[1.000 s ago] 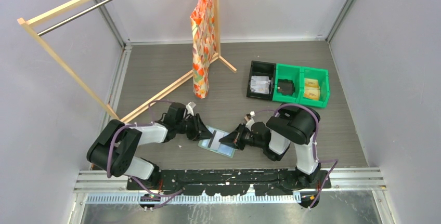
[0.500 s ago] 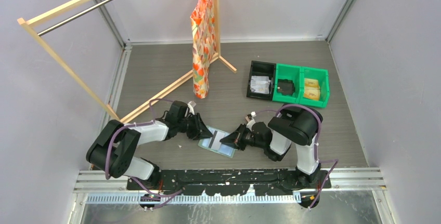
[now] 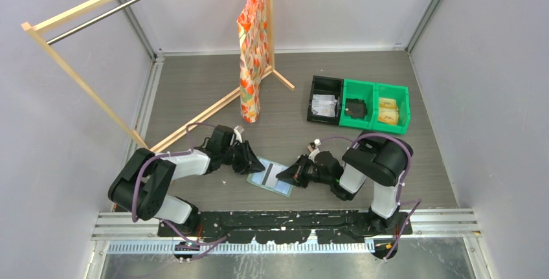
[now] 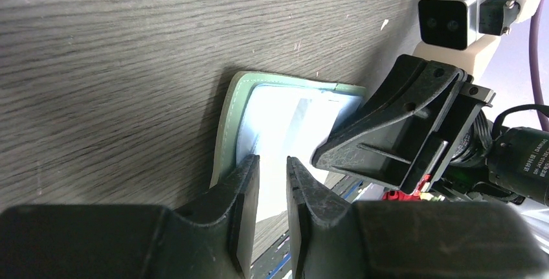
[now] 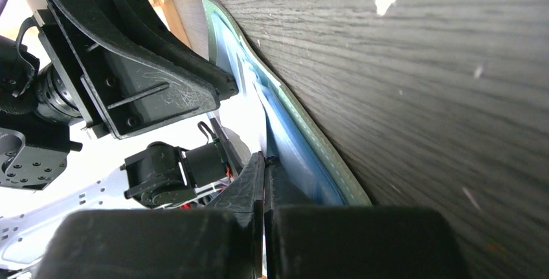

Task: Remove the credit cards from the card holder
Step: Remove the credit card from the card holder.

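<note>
The card holder (image 3: 272, 181) lies open on the table between my two arms, sage-green rim up and pale blue pockets showing. My left gripper (image 3: 253, 163) rests low over its left half; in the left wrist view its jaws (image 4: 272, 164) stand a narrow gap apart over the holder's (image 4: 226, 130) bright inside, nothing between them. My right gripper (image 3: 283, 177) comes in from the right, jaws pressed together (image 5: 265, 158), tips pinching a white card in the holder (image 5: 304, 146). I cannot make out any other credit cards as separate things; glare washes out the pockets.
A black bin (image 3: 325, 107) and a double green bin (image 3: 375, 107) with small items stand at the back right. A wooden clothes rack (image 3: 207, 116) with an orange patterned cloth (image 3: 251, 46) stands at the back left and centre.
My right arm's elbow has swung a little to the right while its gripper stays at the holder. The left gripper and the holder have barely moved.
</note>
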Robot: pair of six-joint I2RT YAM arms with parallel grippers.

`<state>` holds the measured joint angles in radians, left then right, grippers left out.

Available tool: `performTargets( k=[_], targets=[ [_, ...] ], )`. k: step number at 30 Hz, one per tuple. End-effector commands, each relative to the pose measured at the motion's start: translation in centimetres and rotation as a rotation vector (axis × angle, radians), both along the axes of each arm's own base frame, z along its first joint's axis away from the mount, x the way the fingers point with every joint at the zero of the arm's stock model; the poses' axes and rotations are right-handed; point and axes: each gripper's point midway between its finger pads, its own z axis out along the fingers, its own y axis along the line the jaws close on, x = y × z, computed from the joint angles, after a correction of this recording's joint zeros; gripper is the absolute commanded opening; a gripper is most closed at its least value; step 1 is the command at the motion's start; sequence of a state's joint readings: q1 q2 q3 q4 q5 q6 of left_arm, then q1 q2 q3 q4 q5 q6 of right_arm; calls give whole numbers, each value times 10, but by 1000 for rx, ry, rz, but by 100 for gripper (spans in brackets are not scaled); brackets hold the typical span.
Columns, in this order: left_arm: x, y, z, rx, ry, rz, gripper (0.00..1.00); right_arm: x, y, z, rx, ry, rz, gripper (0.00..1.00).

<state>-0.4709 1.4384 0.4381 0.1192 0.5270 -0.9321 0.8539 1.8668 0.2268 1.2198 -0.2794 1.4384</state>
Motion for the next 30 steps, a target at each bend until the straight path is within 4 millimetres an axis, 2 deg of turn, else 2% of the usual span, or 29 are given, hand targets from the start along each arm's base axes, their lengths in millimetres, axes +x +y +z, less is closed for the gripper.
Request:
performTargets(
  k=[1, 11, 14, 17, 21, 22, 25, 27, 30],
  targets=[
    [-14, 39, -46, 228, 71, 57, 25, -15, -21, -27, -122, 48, 15, 1],
    [-11, 37, -43, 221, 60, 61, 25, -25, -35, -18, -172, 16, 52, 1],
    [-10, 36, -40, 215, 57, 63, 25, -27, -38, 0, -188, -34, 74, 1],
    [-9, 35, -36, 204, 48, 62, 24, -26, -49, 16, -262, -86, 78, 1],
    [-7, 32, -29, 186, 38, 61, 24, -15, -65, 59, -335, -209, 56, 1],
    [-5, 31, -27, 182, 33, 62, 24, -15, -71, 64, -358, -214, 50, 1],
    [-2, 29, -19, 173, 18, 63, 24, -1, -82, 93, -353, -257, -8, 1],
    [-1, 29, -12, 172, 7, 64, 24, 15, -93, 110, -369, -271, -85, 1],
    [2, 34, -3, 201, -14, 72, 24, 52, -116, 133, -398, -262, -297, 1]
  ],
)
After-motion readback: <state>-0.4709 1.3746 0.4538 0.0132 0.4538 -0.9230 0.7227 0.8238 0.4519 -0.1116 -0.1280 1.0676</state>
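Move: The right fingers are already shut on the credit card, its middle about 3 cm to their left and 1 cm ahead, at their height. The card holder under it is centred some 3 cm left, level fore and aft, 1 cm lower; the black box stands roughly 24 cm ahead and 14 cm right. From the left fingers the card lies about 2 cm right and 2 cm back, at their height. Still pinching the card, the right hand pulls right, then 12 cm up, left fingers staying on the holder. ##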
